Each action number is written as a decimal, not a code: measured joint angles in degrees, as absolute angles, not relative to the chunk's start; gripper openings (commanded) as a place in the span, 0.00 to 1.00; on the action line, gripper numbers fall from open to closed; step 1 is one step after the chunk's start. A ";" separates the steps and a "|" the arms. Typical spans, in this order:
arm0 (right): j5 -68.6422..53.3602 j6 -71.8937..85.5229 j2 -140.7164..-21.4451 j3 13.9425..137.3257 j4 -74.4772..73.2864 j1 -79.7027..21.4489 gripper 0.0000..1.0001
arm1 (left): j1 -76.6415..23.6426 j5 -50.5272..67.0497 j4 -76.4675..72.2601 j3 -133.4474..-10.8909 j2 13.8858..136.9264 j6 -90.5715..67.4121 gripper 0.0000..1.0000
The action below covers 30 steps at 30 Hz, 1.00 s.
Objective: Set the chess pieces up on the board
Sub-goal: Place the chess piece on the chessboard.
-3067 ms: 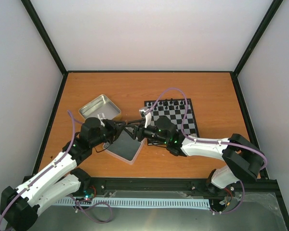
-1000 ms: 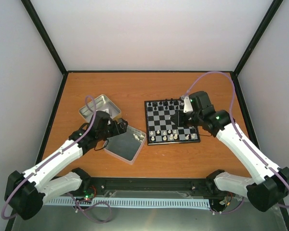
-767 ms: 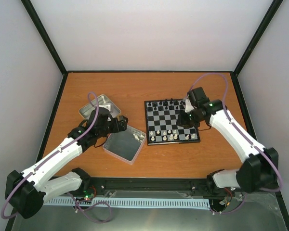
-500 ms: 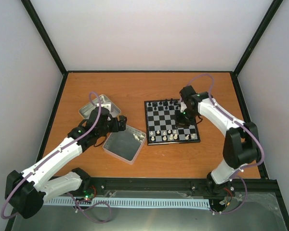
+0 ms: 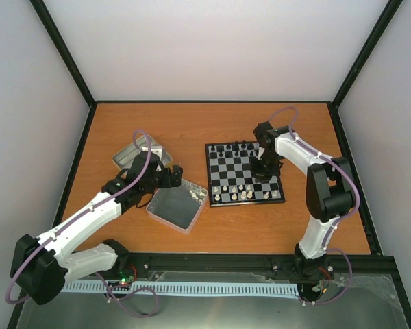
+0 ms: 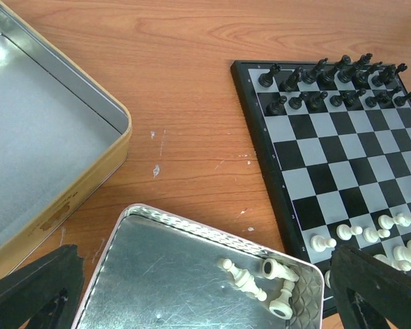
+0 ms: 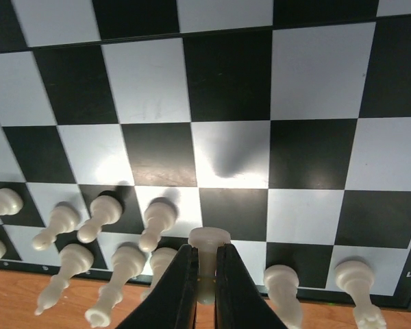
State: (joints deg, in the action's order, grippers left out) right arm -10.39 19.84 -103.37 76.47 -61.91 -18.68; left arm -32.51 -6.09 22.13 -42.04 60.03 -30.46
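Observation:
The chessboard (image 5: 227,175) lies right of centre; black pieces (image 5: 240,146) line its far rows and several white pieces (image 5: 234,192) stand on its near rows. My right gripper (image 7: 205,274) is shut on a white piece (image 7: 208,240), held above the board's near rows among other white pieces (image 7: 157,218). My left gripper (image 5: 172,177) hovers open over the pink-rimmed tin (image 6: 192,229); its black fingers (image 6: 34,288) frame the left wrist view. Three white pieces (image 6: 267,281) lie on their sides in the tin's corner.
A second, empty silver tin (image 5: 133,152) sits at the far left, also in the left wrist view (image 6: 89,103). The board (image 6: 308,157) shows at right in the left wrist view. Black frame rails edge the orange table (image 5: 192,123).
My right arm has swung from the tin over to the board's right side, carrying a white piece down toward the near rows. My left arm has drawn back slightly over the tin.

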 measured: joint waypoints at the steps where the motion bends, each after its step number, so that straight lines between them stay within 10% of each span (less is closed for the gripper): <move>1: -10.20 19.75 -103.74 76.47 -62.00 -18.57 0.07 | -32.51 -6.09 22.13 -42.02 60.18 -30.46 0.99; 21: -10.48 19.27 -108.27 76.20 -62.30 -17.98 0.13 | -32.51 -6.26 21.76 -41.41 61.04 -30.41 0.99; 30: -10.48 19.03 -108.79 76.07 -63.11 -17.98 0.34 | -32.51 -5.61 20.95 -41.01 62.41 -29.80 0.98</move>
State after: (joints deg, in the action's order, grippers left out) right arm -10.48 19.03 -108.79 76.07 -63.11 -17.98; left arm -32.51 -5.61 20.95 -41.01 62.41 -29.80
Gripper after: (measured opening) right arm 0.294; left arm 0.993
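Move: The right hand already holds a white pawn; its empty dark square is almost straight below, about 1 cm to the right and 5 cm down. The next pawn stands 2 cm left, in the same row. In the back row, 3 cm nearer the base, a white piece stands some 4 cm to the right and the corner rook about 7 cm to the right. From the left hand the square lies roughly 27 cm right, level with it, and 15 cm down. The right hand sets the held pawn's base on the dark square beside the row of pawns, lowering it about 3 cm and easing slightly rightward. Then it all but stops its descent and opens its fingers part way to let go, the fingertips having drifted about 1 cm back towards the base as the hand tilts. The left hand, still wide open, sinks a little under 2 cm. ##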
